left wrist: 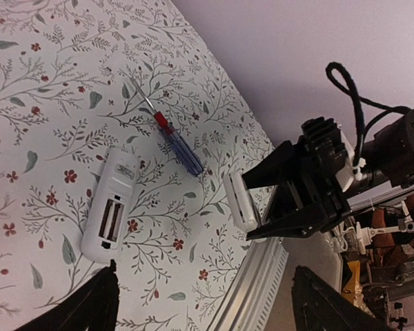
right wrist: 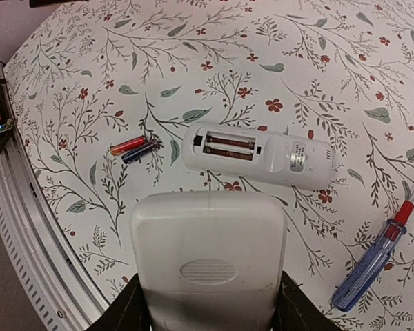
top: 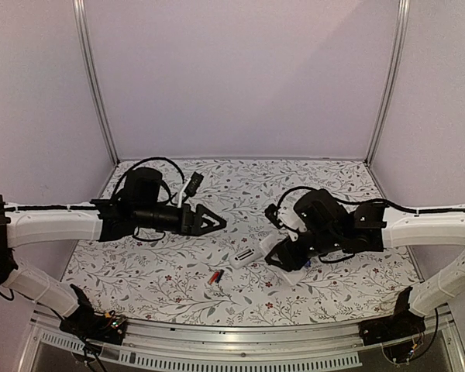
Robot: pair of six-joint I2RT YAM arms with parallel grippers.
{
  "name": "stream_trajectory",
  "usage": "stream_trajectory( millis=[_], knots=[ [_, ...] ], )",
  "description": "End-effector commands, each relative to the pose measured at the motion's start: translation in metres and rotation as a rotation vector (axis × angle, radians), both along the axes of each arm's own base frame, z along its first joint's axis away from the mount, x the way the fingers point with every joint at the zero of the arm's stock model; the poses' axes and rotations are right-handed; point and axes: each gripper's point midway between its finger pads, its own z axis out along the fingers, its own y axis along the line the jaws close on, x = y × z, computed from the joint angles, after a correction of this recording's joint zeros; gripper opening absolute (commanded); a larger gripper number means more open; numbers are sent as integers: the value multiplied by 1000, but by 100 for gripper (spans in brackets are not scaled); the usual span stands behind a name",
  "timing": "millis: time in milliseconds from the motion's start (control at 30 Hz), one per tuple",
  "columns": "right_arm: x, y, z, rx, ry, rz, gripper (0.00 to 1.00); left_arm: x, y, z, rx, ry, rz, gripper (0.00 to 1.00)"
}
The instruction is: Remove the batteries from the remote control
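The white remote control (right wrist: 262,157) lies on the flowered cloth with its long recess (right wrist: 229,146) facing up. Two dark reddish rows show inside it; I cannot tell if they are batteries. Two small batteries (right wrist: 134,147) lie side by side on the cloth just left of the remote, and they also show in the top view as the batteries (top: 215,277). My right gripper (right wrist: 208,303) is shut on a flat white cover plate (right wrist: 208,241), held above the cloth near the remote. My left gripper (left wrist: 207,310) hovers open and empty, with the remote control (left wrist: 110,207) ahead of its left finger.
A screwdriver (left wrist: 176,138) with a red-and-blue handle lies on the cloth beyond the remote, and the right wrist view has the screwdriver (right wrist: 369,265) at its right. The table's metal front rail (left wrist: 252,289) runs close by. Pale walls enclose the back and sides.
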Motion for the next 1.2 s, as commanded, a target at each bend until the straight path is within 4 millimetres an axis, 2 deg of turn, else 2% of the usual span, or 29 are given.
stream_trajectory(
  millis=[0, 367, 533, 867, 1167],
  knots=[
    [-10, 28, 2, 42, -63, 110, 46, -14, -19, -3, -70, 45, 47, 86],
    [-19, 57, -1, 31, -130, 224, 46, -35, -50, -46, -49, 202, -57, 87],
    [-20, 65, -5, 28, -144, 258, 46, -33, -63, -52, -53, 228, -86, 84],
    [-17, 67, -11, -11, -214, 326, 46, -38, -79, -66, -9, 285, -113, 66],
    [-14, 67, -6, -12, -248, 336, 46, -42, -76, -84, 69, 324, -111, 62]
  ],
)
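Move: The left hand is empty and open; the closed white remote it goes for is held in the right fingers, some 16 cm to its right, 7 cm back and about 6 cm lower. On the table, the open, emptied remote lies about 8 cm right of the left hand, straight below that line, and the two batteries 8 cm back and 2 cm left. From the right hand, the open remote is some 7 cm ahead and 7 cm left, the screwdriver 10 cm ahead and 8 cm right. The left hand comes in over the open remote, about 7 cm right and as much down, drawing back some 3 cm while its fingers tip down about 15 degrees, then narrows its wide grip by roughly a quarter around the near end of the closed white remote, contact not visible. The right hand keeps its hold on that remote and brings it about 6 cm left to meet the left hand, also a little back and down, turning some 20 degrees counter-clockwise and tilting its fingertips up, then almost stops. ##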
